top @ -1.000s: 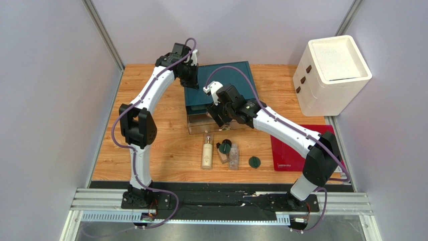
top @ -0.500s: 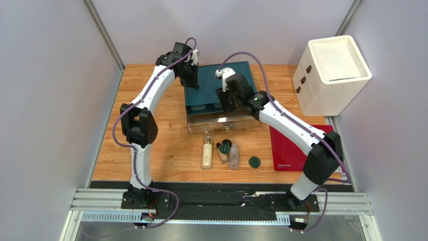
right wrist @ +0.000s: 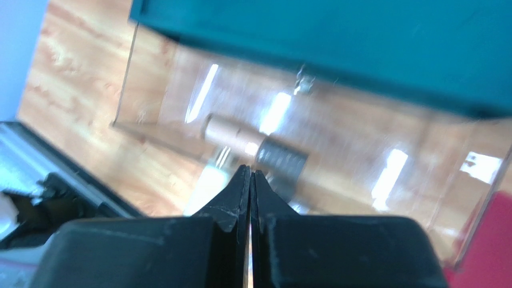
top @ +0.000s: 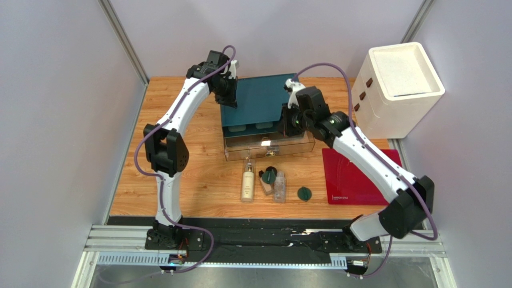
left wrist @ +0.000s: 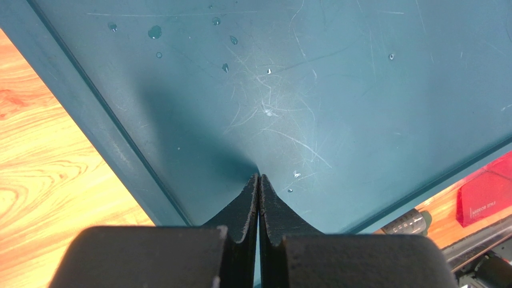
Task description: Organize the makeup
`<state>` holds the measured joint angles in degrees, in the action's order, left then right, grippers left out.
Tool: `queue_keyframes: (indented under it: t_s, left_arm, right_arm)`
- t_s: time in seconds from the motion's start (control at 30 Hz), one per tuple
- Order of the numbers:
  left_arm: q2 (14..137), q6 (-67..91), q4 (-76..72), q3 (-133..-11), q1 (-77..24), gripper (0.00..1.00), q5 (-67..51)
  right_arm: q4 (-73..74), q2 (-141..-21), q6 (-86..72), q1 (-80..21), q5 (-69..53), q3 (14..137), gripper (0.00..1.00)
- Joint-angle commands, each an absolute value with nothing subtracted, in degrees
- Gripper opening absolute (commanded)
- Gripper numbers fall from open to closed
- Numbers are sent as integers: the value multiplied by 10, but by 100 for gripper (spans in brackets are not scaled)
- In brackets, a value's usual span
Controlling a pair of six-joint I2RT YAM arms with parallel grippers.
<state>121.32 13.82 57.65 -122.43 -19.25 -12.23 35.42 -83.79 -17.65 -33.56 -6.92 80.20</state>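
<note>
The makeup lies on the wood in front of the box: a tall cream bottle with a gold cap (top: 247,183), a clear slim bottle (top: 279,186), a dark green disc (top: 268,176) and another green disc (top: 304,193). A beige tube with a dark cap (right wrist: 252,144) lies in the pulled-out clear drawer (top: 240,155). My left gripper (top: 231,101) (left wrist: 259,177) is shut, its tips pressed on the top of the teal box (left wrist: 312,84) near its left edge. My right gripper (top: 289,125) (right wrist: 250,174) is shut and empty, above the right part of the drawer.
The teal box (top: 264,96) stands at the back centre. A red flat mat (top: 351,180) lies right of the drawer, under my right arm. A white foam box (top: 399,87) stands at the back right. Grey walls close in both sides.
My right gripper rose from the drawer's left part, swung right and back, and went from open to shut with nothing in it. The left arm has not moved.
</note>
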Motion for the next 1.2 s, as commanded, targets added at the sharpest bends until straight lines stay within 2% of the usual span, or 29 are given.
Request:
queue_keyframes:
  t_s: [0.0,0.33,0.53,0.57,0.8,0.83,0.93,1.1,1.17]
  left_arm:
    - [1252,116,690,-1191,-193,0,-97]
    - [1245,120,664,-1143,-193,0,-116]
    - [1238,114,657,-1122,-193,0,-113]
    - [1235,113,657,-1118,-193,0,-113]
    - [1223,109,651,-1090,-193,0,-115]
    - [1222,111,650,-1086,-193,0,-117]
    - [1216,110,644,-1074,-193,0,-118]
    - [1215,110,642,-1069,-193,0,-120]
    - [1216,110,642,-1067,-193,0,-120]
  right_arm:
    - [378,-727,-237,-363,-101,704,0]
    - [360,-669,-326,-489,-72,489,7]
    - [292,-710,-348,-517,-44,418,21]
    - [278,-717,-348,-519,-35,414,27]
    - [254,-751,-346,-528,-1,443,51]
    - [255,-751,-346,-531,20,449,59]
    - [254,-765,-349,-535,39,453,67]
    - [262,-795,-356,-544,62,458,67]
    - [269,-811,-365,-550,80,464,64]
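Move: The clear bottle, lying on the table, is about 14 cm back from the right hand, almost level sideways (1 cm right) and some 21 cm below. The upper green puff is 3 cm left of the bottle and 3 cm farther out; the lone green puff lies 7 cm to its right and 2 cm nearer the base. The pump bottle is 9 cm left of it and 2 cm farther out. From the left hand, the clear bottle lies roughly 28 cm back, 12 cm right and 16 cm down. Swing the empty right gripper back off the open drawer, about 19 cm, while dropping roughly as far towards the clear bottle, most of the drop coming late. Tip the fingers some 25 degrees steeper on the way, open them about two-thirds as the hand gets low, then ease forward 3 cm so they stand on either side above the bottle's lower end. ##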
